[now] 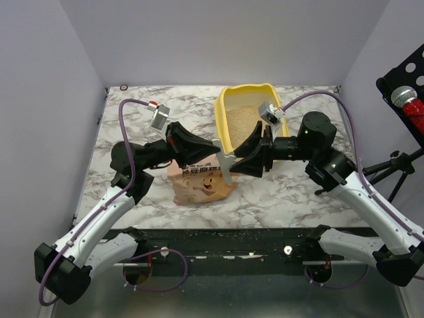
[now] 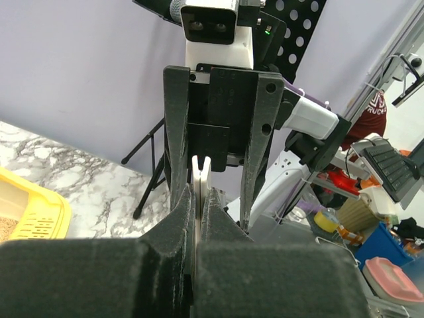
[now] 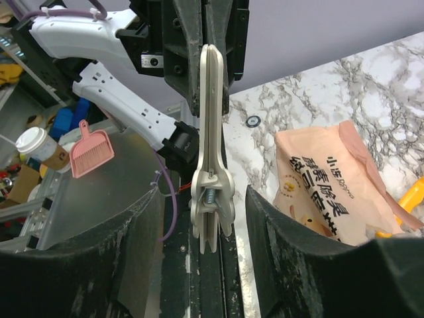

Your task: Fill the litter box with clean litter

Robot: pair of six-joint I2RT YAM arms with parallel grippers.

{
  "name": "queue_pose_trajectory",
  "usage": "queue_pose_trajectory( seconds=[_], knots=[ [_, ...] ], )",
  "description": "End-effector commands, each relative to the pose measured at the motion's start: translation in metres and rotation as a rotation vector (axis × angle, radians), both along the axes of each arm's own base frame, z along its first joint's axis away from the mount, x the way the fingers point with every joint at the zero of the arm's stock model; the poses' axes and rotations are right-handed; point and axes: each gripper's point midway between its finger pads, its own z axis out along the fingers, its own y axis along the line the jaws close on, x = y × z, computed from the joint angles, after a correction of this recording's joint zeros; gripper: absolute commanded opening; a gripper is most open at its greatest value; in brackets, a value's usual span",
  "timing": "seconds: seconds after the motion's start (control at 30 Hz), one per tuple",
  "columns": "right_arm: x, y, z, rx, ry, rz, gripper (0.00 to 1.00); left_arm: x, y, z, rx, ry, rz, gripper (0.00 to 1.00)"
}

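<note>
The yellow litter box (image 1: 227, 99) stands at the back centre, with beige clean litter (image 1: 242, 122) covering its floor; its corner (image 2: 33, 212) shows in the left wrist view. A pinkish-tan bag (image 1: 202, 185) lies flat in front of it. My left gripper (image 1: 215, 149) is shut on a pale plastic bag clip (image 2: 201, 173) held in the air over the bag. My right gripper (image 3: 204, 195) faces it, open, its fingers on either side of the clip's (image 3: 212, 132) spring end with a gap on both sides.
Spilled grains (image 1: 218, 233) dot the table's front edge. A black stand with a red microphone (image 1: 405, 99) rises at the right, outside the table. A pink dustpan (image 3: 91, 151) lies beyond the table. White walls close in the left, back and right.
</note>
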Motion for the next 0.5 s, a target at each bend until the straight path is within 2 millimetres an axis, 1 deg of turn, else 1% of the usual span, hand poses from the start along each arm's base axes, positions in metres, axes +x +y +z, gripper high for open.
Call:
queue_pose_trajectory(
  seconds=[0.0, 0.03, 0.07, 0.1, 0.13, 0.17, 0.2, 0.23, 0.27, 0.3, 0.33, 0.37, 0.4, 0.47],
  knots=[
    [0.000, 0.005, 0.007, 0.021, -0.017, 0.009, 0.59, -0.009, 0.001, 0.004, -0.005, -0.042, -0.029, 0.00],
    [0.000, 0.005, 0.006, 0.020, -0.019, 0.007, 0.58, -0.008, 0.001, 0.004, -0.005, -0.043, -0.027, 0.00],
    [0.000, 0.005, 0.007, 0.023, -0.021, 0.004, 0.52, -0.009, 0.001, 0.005, -0.004, -0.045, -0.028, 0.00],
    [0.001, 0.005, 0.008, 0.023, -0.026, 0.001, 0.37, -0.009, 0.001, 0.004, -0.003, -0.044, -0.028, 0.00],
    [0.003, 0.006, 0.007, 0.021, -0.025, -0.013, 0.14, -0.009, 0.001, 0.004, -0.003, -0.044, -0.031, 0.00],
    [0.006, 0.006, 0.007, 0.020, -0.027, -0.034, 0.00, -0.010, 0.001, 0.004, -0.001, -0.045, -0.033, 0.00],
    [0.008, 0.004, 0.006, 0.017, -0.030, -0.052, 0.00, -0.011, 0.001, 0.002, 0.006, -0.044, -0.037, 0.00],
    [0.010, 0.003, 0.006, 0.018, -0.039, -0.066, 0.00, -0.011, 0.001, 0.000, 0.014, -0.039, -0.040, 0.10],
    [0.012, 0.002, 0.005, 0.014, -0.039, -0.087, 0.00, -0.011, 0.000, -0.002, 0.029, -0.038, -0.036, 0.32],
    [0.014, 0.000, 0.005, 0.016, -0.045, -0.110, 0.00, -0.008, 0.001, -0.007, 0.058, -0.030, -0.019, 0.48],
    [0.014, -0.002, 0.004, 0.015, -0.053, -0.118, 0.00, -0.003, 0.002, -0.011, 0.091, -0.029, 0.024, 0.61],
    [0.015, -0.003, 0.005, 0.016, -0.058, -0.133, 0.00, 0.002, 0.004, -0.016, 0.118, -0.029, 0.065, 0.68],
    [0.017, -0.005, 0.006, 0.017, -0.057, -0.153, 0.00, 0.005, 0.007, -0.019, 0.144, -0.039, 0.103, 0.72],
    [0.020, -0.007, 0.006, 0.011, -0.059, -0.176, 0.00, 0.011, 0.015, -0.025, 0.188, -0.050, 0.188, 0.75]
  ],
)
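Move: Held upright in the left hand's shut fingers is the clip, its middle about 3 cm to the right of that hand, 3 cm below and a centimetre back; it already stands between the right hand's open fingers, its middle about 1 cm left of that hand and 1 cm above. Counted from the right hand, the litter bag lies some 5 cm ahead and 8 cm left, roughly 30 cm below; the litter box is about 32 cm ahead and 8 cm right, some 34 cm down. Closing on the clip's lower handles, the right hand pinches them shut between its fingers while nearly staying in place, then eases about 1 cm forward. Only after that grip is made do the left fingers spread wide and let go of the clip's upper jaws, that hand sinking some 1.5 cm at the end. ##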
